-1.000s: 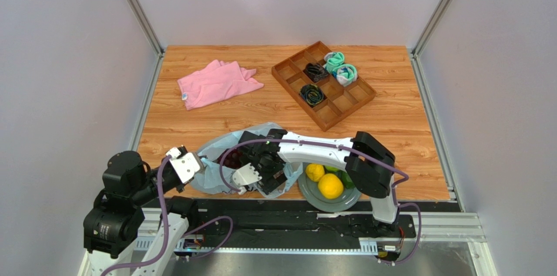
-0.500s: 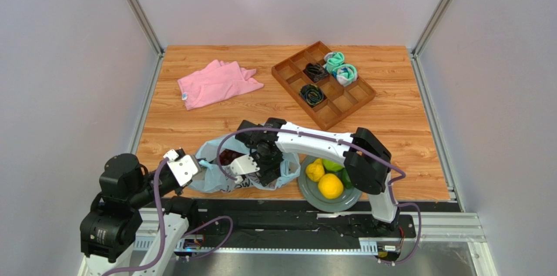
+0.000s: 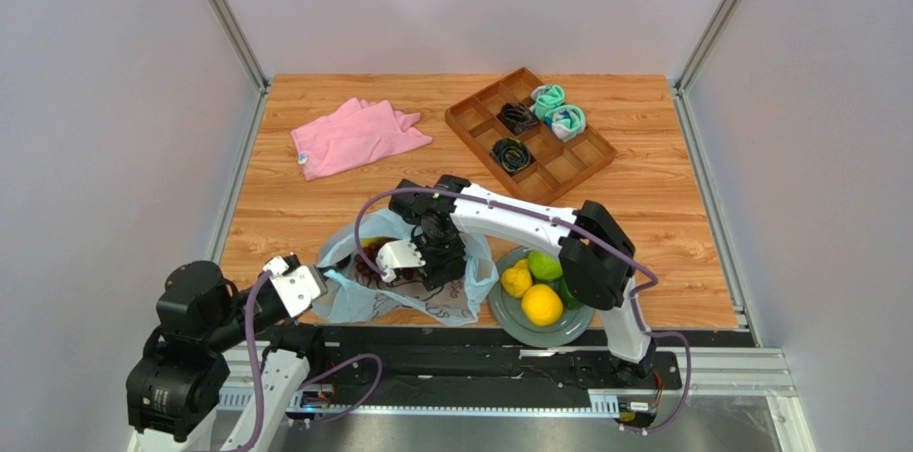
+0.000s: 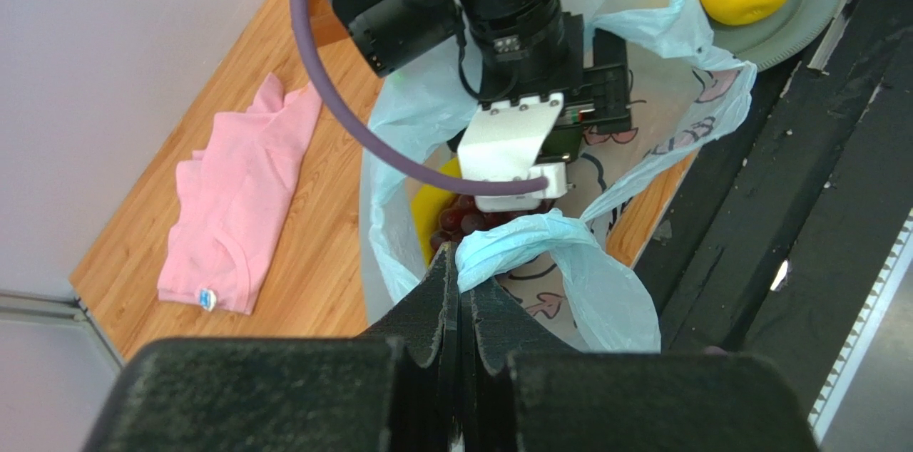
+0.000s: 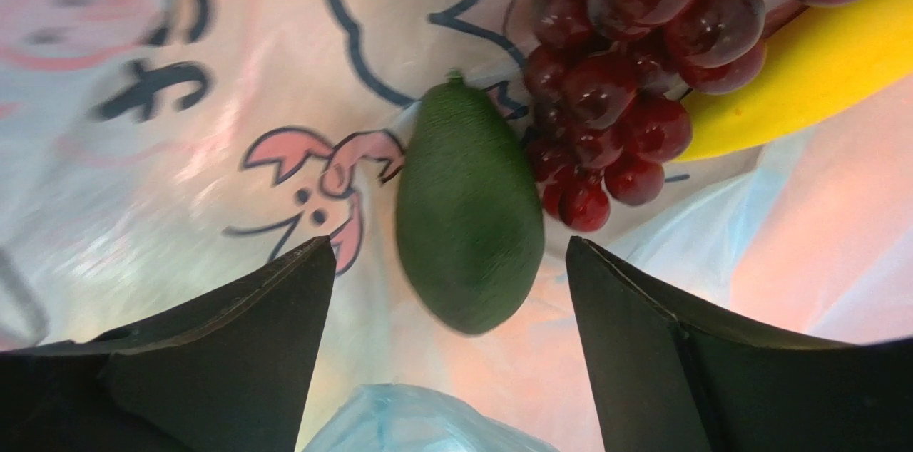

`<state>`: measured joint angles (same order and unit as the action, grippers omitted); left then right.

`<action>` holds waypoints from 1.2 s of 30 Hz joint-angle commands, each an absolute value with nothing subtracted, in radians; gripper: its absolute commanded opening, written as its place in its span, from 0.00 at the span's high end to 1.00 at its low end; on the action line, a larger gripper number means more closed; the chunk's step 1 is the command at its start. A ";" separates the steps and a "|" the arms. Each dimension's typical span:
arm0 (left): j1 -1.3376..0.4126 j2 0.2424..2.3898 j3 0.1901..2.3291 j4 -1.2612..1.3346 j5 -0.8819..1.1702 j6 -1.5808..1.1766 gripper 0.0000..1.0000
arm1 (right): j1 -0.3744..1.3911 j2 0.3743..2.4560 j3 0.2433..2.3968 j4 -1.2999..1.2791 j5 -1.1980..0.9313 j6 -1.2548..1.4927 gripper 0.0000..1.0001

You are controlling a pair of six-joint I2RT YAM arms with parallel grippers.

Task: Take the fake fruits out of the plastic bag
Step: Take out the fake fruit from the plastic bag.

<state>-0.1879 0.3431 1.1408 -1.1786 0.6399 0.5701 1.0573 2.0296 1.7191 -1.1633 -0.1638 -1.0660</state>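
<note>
The pale-blue plastic bag [image 3: 348, 302] lies at the table's near edge, mouth open. My left gripper [image 4: 461, 265] is shut on one of its handles [image 4: 525, 238], holding it up at the bag's left side. My right gripper [image 5: 448, 249] is inside the bag, open, with a finger on each side of the dark green avocado [image 5: 466, 217] and a gap on both sides. A dark red grape bunch [image 5: 611, 56] and a yellow banana [image 5: 814, 67] lie just beyond the avocado. A grey plate [image 3: 509, 318] to the right holds a lemon [image 3: 515, 280], an orange [image 3: 542, 304] and a green apple [image 3: 544, 265].
A pink cloth [image 3: 354, 137] lies at the far left. A wooden divided tray [image 3: 579, 158] with rolled socks sits at the far right. A black rail runs along the table's front edge, directly below the bag and plate.
My right wrist has moved away from the front edge, deeper over the bag's mouth. My left gripper has stayed at the near left with the handle, stretching the bag open.
</note>
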 commanded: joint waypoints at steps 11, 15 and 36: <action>-0.183 0.342 1.135 -1.140 0.673 0.542 1.00 | 1.034 2.109 1.769 -1.137 -0.172 -1.011 0.46; -0.183 0.344 1.123 -1.131 0.684 0.540 1.00 | 1.034 2.025 1.813 -1.098 -0.260 -0.901 0.55; -0.183 0.382 1.029 -0.986 0.646 0.431 1.00 | 0.991 1.545 1.872 -1.129 -0.528 -0.485 0.59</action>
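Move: The avocado lies in the bag almost straight under the right hand's open fingers, some 3 cm down and 1 cm farther out. The grapes sit about 8 cm left and 3 cm ahead of that hand, with the banana beyond them, roughly 10 cm left and 7 cm ahead; the plate is some 17 cm to its right and 6 cm back. From the left hand the avocado is about 12 cm ahead, 18 cm right and 25 cm below. Down around the avocado goes the right hand, sinking about 3 cm; the fingers close partway and pinch it by its sides. It then lifts steeply, some 24 cm, also drawing back and slightly left, while the wrist tilts nearly 40 degrees to swing the fingertips leftward. The left hand keeps its pinch on the bag's rim and eases 2 to 3 cm forward late on. ##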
